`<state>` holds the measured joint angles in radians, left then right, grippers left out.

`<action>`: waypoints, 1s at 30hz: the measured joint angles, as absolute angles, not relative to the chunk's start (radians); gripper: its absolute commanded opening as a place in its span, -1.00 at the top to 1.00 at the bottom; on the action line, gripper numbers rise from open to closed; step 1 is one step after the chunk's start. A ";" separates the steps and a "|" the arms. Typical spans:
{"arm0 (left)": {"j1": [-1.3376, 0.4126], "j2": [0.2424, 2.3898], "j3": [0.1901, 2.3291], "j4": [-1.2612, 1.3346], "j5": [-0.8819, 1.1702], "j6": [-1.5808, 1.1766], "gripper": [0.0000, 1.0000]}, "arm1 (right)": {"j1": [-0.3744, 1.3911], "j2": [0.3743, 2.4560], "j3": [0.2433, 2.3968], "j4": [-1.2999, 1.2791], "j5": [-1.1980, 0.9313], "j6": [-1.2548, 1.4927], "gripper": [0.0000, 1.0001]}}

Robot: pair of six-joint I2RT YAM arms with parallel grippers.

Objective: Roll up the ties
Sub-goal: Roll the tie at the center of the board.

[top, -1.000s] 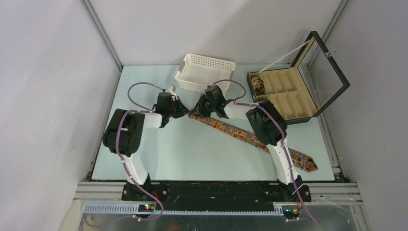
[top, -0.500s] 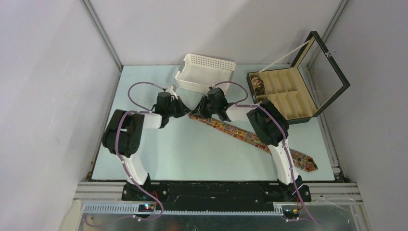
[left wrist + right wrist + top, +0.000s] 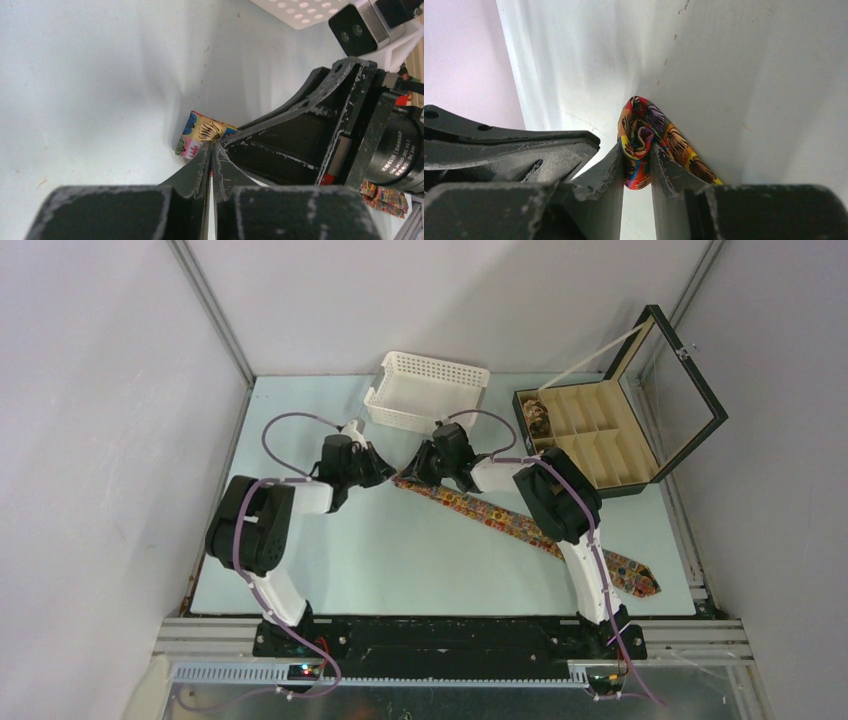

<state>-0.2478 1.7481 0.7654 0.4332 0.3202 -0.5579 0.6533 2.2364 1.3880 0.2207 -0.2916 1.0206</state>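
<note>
A multicoloured tie [image 3: 520, 528] lies as a flat strip slanting from mid-table to the near right. Its far end is folded into a small coil [image 3: 644, 131], and my right gripper [image 3: 638, 155] is part open around that coil. In the left wrist view my left gripper [image 3: 212, 150] is shut, its tips empty, just short of the same tie end [image 3: 199, 135], close against the right gripper's fingers [image 3: 300, 135]. From above, both grippers [image 3: 383, 473] [image 3: 418, 476] meet over this end. Another tie [image 3: 537, 418], rolled up, sits in a corner compartment of the box.
A white perforated basket [image 3: 425, 390] stands just behind the grippers. The black compartmented box [image 3: 600, 445] with its glass lid raised is at the far right. The right arm [image 3: 580, 540] crosses over the tie's middle.
The right gripper has closed a little on the coil. The left arm's elbow has shifted slightly to the left. The tie strip has not moved.
</note>
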 measured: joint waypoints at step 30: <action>-0.279 1.752 0.714 0.454 0.318 -0.568 0.89 | 0.653 2.166 1.369 0.167 -0.257 0.969 -0.33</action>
<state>-0.2794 1.7515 0.7136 0.4538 0.3183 -0.5682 0.6533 2.1658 1.3693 0.1673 -0.2573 0.9688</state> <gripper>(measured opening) 0.057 0.623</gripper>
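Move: The rolled end of the tie sits between the right fingers, about 1 cm left of the hand point and 1 cm below it; from the closed left fingers, it is roughly level fore and aft, 2 cm right and 3 cm down. From the right hand, the flat strip's middle lies some 22 cm right and 10 cm back, and the white basket about 17 cm ahead and 4 cm right, its middle slightly higher. The left hand, fingers kept shut and wrist nearly steady, draws back about 2 cm while sinking some 1.5 cm and easing slightly right, bringing its tips down against the roll's near, left side, where they stay. The right fingers first ease apart almost in place, then open wider and let go of the roll as that hand lifts about 2 cm off it, shifting some 1 cm to the right at the end. ##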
